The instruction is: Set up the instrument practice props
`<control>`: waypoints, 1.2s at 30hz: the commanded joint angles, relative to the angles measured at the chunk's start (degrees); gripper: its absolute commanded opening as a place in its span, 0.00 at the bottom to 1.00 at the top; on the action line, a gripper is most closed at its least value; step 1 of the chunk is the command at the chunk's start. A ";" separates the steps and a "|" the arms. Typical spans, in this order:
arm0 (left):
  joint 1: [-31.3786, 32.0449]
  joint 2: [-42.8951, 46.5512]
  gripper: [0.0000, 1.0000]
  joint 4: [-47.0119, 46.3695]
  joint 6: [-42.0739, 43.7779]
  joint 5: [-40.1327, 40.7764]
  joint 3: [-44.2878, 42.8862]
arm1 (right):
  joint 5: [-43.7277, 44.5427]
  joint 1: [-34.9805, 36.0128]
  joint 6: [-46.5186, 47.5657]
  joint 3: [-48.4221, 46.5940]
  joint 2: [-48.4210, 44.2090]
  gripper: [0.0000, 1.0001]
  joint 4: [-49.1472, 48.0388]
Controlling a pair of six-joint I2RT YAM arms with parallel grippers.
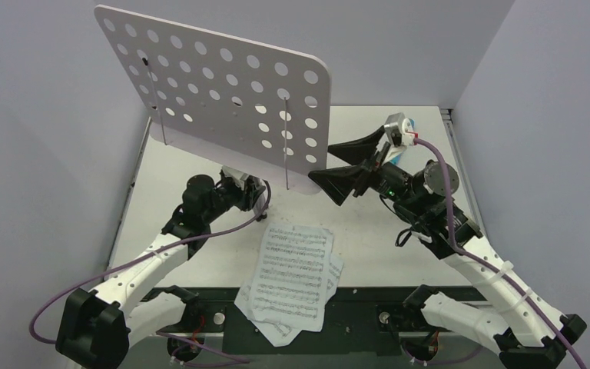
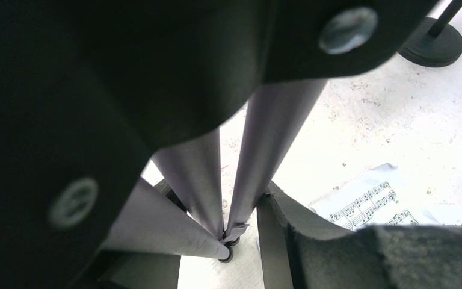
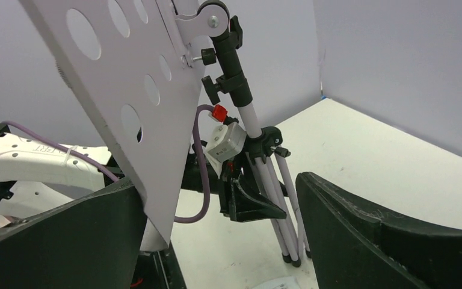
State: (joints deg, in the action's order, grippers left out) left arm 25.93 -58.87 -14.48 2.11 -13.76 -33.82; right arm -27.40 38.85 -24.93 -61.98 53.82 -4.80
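Note:
The lilac music stand stands upright at the back left, its perforated desk (image 1: pixel 223 92) tilted over the table. My left gripper (image 1: pixel 255 192) is under the desk, shut on the stand's folded legs (image 2: pixel 258 138). The right wrist view shows the pole (image 3: pixel 248 111) and those legs (image 3: pixel 280 205). My right gripper (image 1: pixel 320 160) is open beside the desk's right edge (image 3: pixel 150 174), which hangs just inside the left finger (image 3: pixel 66 241). White sheet-music pages (image 1: pixel 296 273) lie near the front edge. The black mic stand's round base (image 2: pixel 433 43) sits beyond the legs. Only a turquoise sliver (image 1: pixel 396 157) of the microphone shows.
Grey walls close in the table on the left, back and right. A black base plate (image 1: pixel 353 315) runs along the near edge between the arm mounts, with the pages overlapping it. My left arm's purple cable (image 3: pixel 200 180) loops beside the stand's legs.

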 commanded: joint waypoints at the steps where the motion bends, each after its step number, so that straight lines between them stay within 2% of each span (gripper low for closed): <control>1: 0.27 2.41 0.00 -11.42 1.49 -1.05 -7.53 | 2.87 0.32 4.34 2.71 -4.73 0.90 -4.58; 12: 0.79 1.68 0.00 -9.37 2.33 -2.44 -8.74 | 1.41 0.34 8.47 4.25 -10.39 0.90 -1.29; 17: 0.79 1.15 0.00 -7.46 2.24 -3.60 -10.41 | -0.99 0.33 12.65 8.53 -14.09 0.90 1.74; 21: 0.88 0.76 0.00 -7.14 2.14 -5.35 -10.49 | 0.91 0.33 15.67 13.54 -16.10 0.90 2.48; 26: 0.96 -0.18 0.00 -7.54 -0.72 -7.00 -10.50 | 0.26 0.30 17.44 22.31 -16.28 0.90 -4.59; 30: 1.16 -0.16 0.00 -5.89 -0.84 -8.61 -10.22 | -0.25 0.38 16.08 29.10 -12.93 0.90 -14.34; 36: 1.06 1.27 0.00 -5.71 -0.08 -9.37 -8.38 | -6.19 -0.24 14.25 26.68 0.01 0.90 -25.53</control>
State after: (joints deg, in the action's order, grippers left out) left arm 26.59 -60.97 -9.06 3.33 -18.85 -37.69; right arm -28.45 39.05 -9.78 -32.10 47.75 -16.43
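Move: Below and beyond the open right hand are the music stand's bunched legs, roughly 12 cm ahead, 14 cm to its left and 33 cm down. The stand's desk is centred about 10 cm ahead, 15 cm left and 7 cm higher, its right edge close by the fingers. The sheet music lies some 4 cm back, 7 cm left and 42 cm below. In the left gripper, the same legs run straight down, their middle about 10 cm beneath it. Backing clear of the desk's edge, the right hand, fingers already wide open and staying so, draws back and right about 5 cm while rising slightly, then drops some 19 cm, curving forward and left towards the legs as its fingers tip down to about level. The left hand keeps its hold on the stand, easing right and a little back under 2 cm with a slight clockwise turn. ##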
